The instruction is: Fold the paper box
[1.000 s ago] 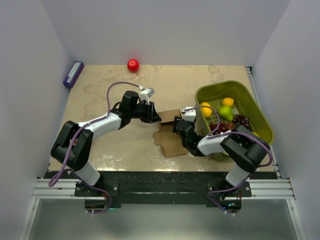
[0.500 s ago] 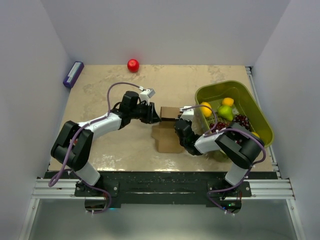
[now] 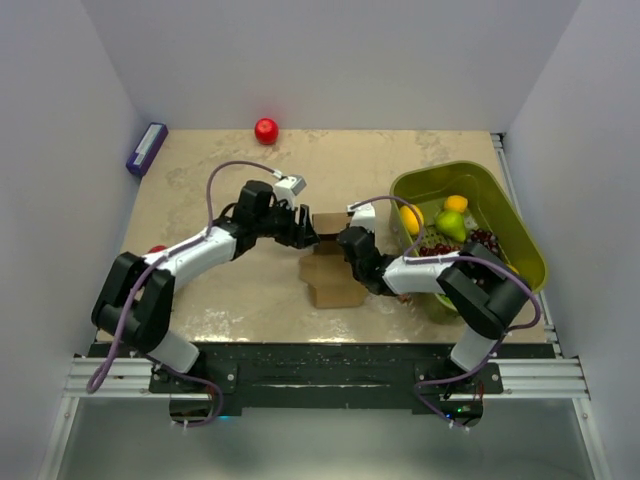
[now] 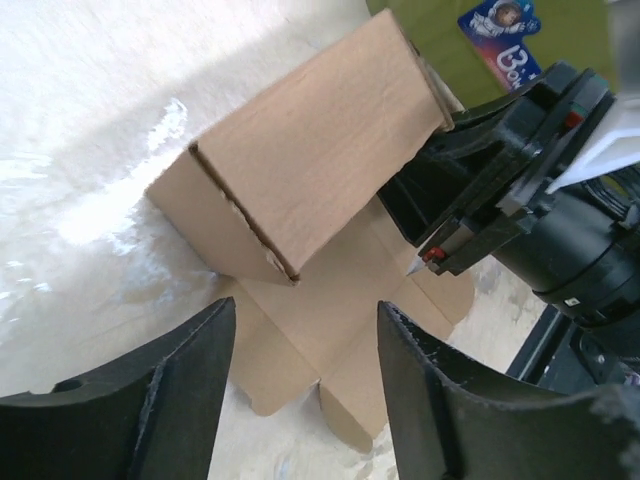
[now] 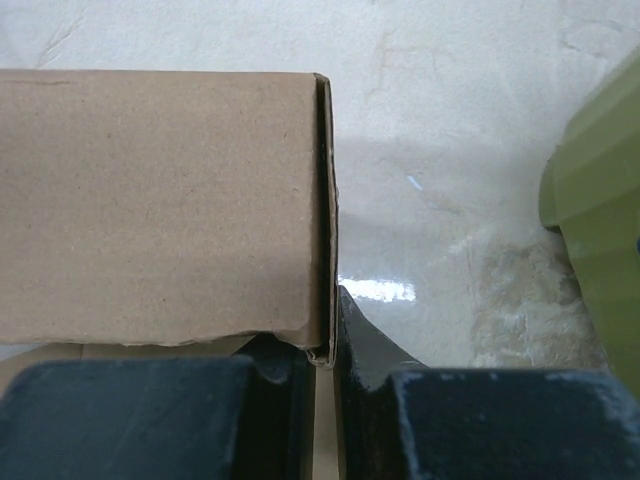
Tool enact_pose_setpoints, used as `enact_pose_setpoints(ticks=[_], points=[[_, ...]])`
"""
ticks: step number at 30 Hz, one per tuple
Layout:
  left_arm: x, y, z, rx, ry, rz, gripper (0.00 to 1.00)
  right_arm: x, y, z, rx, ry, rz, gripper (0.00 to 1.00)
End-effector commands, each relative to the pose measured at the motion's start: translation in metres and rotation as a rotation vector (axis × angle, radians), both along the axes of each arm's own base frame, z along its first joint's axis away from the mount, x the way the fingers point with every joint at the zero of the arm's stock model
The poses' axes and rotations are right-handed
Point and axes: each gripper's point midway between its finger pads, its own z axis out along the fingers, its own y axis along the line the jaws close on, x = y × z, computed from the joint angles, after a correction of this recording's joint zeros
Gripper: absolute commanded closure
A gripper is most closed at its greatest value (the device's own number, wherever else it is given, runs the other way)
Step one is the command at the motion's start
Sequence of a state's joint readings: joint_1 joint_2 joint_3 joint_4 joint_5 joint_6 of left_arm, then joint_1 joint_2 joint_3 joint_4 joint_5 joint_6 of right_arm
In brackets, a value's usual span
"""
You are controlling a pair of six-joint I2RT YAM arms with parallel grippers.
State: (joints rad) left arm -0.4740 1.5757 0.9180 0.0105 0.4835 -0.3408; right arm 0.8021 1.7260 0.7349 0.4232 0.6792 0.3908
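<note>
The paper box is brown cardboard lying mid-table, part flat sheet with rounded tabs, its far part raised into folded walls. My left gripper stands just left of the raised part, open, with only the flat sheet showing between its fingers. From the right, my right gripper is shut on a thin upright wall edge of the paper box. In the right wrist view the right gripper pinches that edge between its two dark fingers. The right gripper also shows in the left wrist view.
A green basket holding fruit stands at the right, close behind my right arm; its wall shows in the right wrist view. A red ball lies at the back. A purple block sits at the far left edge.
My left gripper has opened and let go of the cardboard. My right gripper has moved left onto the raised wall and shut on its edge. The raised part now stands squarer.
</note>
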Motion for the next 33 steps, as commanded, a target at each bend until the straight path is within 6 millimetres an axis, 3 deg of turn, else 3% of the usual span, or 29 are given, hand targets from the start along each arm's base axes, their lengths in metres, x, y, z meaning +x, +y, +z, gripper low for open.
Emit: enact_pose_setpoints(ticks=[1, 5, 8, 9, 11, 13, 21, 33], points=[[0.023, 0.026, 0.068, 0.072, -0.29, 0.067, 0.35, -0.004, 0.002, 0.023, -0.034, 0.103, 0.057, 0.94], [0.017, 0.041, 0.1, 0.098, -0.451, 0.079, 0.34, -0.009, 0.004, 0.038, -0.046, 0.198, 0.107, 0.95], [0.005, 0.036, 0.112, 0.14, -0.557, 0.031, 0.34, -0.016, 0.008, 0.049, -0.054, 0.29, 0.162, 0.96], [-0.005, 0.026, 0.113, 0.173, -0.611, -0.029, 0.34, -0.011, 0.014, 0.061, -0.047, 0.29, 0.18, 0.96], [-0.013, 0.018, 0.124, 0.192, -0.71, -0.05, 0.34, -0.024, 0.013, 0.06, -0.071, 0.368, 0.214, 0.96], [-0.028, 0.008, 0.122, 0.213, -0.766, -0.107, 0.34, -0.029, 0.02, 0.07, -0.06, 0.402, 0.261, 0.96], [-0.025, 0.012, 0.116, 0.283, -0.787, -0.08, 0.34, -0.046, 0.035, 0.097, 0.001, 0.464, 0.382, 0.96], [-0.034, -0.006, 0.09, 0.313, -0.746, -0.182, 0.34, -0.058, 0.035, 0.099, 0.008, 0.505, 0.421, 0.95]])
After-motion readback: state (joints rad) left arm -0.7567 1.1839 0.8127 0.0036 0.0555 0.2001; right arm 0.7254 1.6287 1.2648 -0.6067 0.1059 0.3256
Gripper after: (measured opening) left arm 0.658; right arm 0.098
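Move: The box's raised end stands just left of the right hand, which already pinches its near right corner: its middle is about 4 cm left and 2 cm ahead. Its flat panels lie some 10 cm back, 3 cm left and a little lower. The green basket is centred roughly 26 cm right, about level, and the ice cream toy 11 cm right, 12 cm back. From the open left hand, the raised end's middle is about 3 cm ahead, 5 cm right and 4 cm lower. The box's raised end, still pinched by its corner in the shut right fingers, is carried up about 7 cm, then back 6 cm and slightly left, while that hand tips some 30 degrees nose-down and turns counter-clockwise. The left hand, fingers staying open and empty, rises away first, then swings back, settles a little lower beside the box, and levels its fingers towards forward. ##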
